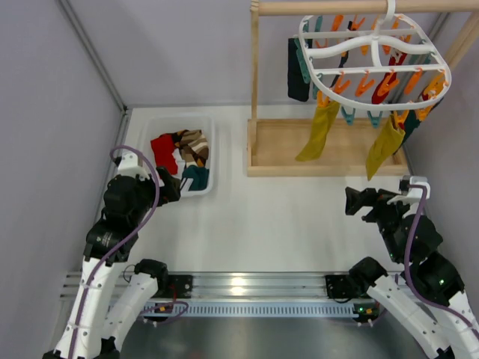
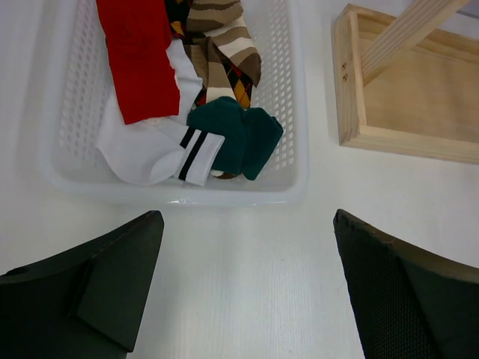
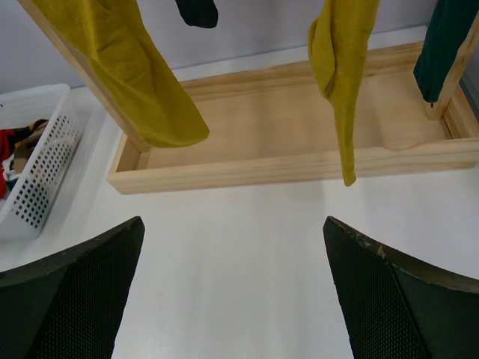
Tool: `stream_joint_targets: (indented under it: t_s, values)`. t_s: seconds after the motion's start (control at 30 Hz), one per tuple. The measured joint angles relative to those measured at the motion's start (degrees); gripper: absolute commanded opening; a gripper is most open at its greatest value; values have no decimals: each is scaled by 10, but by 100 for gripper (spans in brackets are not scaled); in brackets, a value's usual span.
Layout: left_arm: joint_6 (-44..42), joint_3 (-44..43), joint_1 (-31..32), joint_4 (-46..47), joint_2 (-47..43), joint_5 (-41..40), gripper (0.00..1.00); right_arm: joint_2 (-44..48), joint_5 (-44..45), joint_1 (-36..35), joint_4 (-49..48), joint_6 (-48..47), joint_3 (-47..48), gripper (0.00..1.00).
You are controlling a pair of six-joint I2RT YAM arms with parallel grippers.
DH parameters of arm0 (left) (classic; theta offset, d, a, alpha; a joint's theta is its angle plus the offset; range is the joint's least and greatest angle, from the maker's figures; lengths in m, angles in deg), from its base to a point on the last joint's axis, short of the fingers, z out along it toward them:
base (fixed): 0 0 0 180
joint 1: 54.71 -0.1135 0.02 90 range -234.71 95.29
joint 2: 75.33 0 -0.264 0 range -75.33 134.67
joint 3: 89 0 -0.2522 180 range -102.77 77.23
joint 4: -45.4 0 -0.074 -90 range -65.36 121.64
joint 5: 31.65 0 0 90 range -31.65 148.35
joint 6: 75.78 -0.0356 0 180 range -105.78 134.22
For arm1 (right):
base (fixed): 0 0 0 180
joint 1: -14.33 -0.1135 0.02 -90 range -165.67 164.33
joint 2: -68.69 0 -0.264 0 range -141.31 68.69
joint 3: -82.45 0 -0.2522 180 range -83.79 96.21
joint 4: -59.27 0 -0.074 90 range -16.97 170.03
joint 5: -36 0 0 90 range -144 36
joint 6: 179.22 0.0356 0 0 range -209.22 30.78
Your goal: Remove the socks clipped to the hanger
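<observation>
The white hanger hangs from the wooden rod at the top right. Two mustard yellow socks, a dark navy sock, a red sock and a dark teal sock hang clipped to it. The right wrist view shows the yellow socks and the teal one from below. My right gripper is open and empty, over the table in front of the stand. My left gripper is open and empty at the basket's near edge.
A white basket at the left holds a red sock, a white striped sock, a teal sock and a brown striped sock. The wooden stand's tray base lies under the hanger. Grey walls close both sides.
</observation>
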Motion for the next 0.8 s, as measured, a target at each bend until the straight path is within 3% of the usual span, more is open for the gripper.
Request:
stream_joint_targets:
  t_s: [0.4,0.6,0.8]
  values:
    - [11,0,0,0,10,0,99,-27,-1,0,-30,4,-26,100]
    - [13,1,0,0,18,0,99,-109,-71,0,-124,5,-63,100]
    - [14,1,0,0,24,11,99,-221,-141,0,-282,-1,-95,100]
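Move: The left yellow sock hangs ahead and to the left of the open, empty right hand, its middle some 15 cm forward, 11 cm left and about 6 cm higher. The right yellow sock hangs about 10 cm ahead, 4 cm right and 5 cm up; the long dark sock is roughly 28 cm ahead, 11 cm left and 10 cm up. From the left hand the left yellow sock is about 15 cm ahead, 30 cm right and 8 cm higher. The right hand, hardly stirring at first and then gathering speed, swings about 10 cm left and 7 cm forward towards the left yellow sock, away from in front of the right one, and sinks some 4 cm on the way so that it comes in low towards the hanging toe. The wrist yaws some 15 degrees counter-clockwise and tips down only slightly, so the wide-open fingers now face the sock with clear air still between them and the cloth. ##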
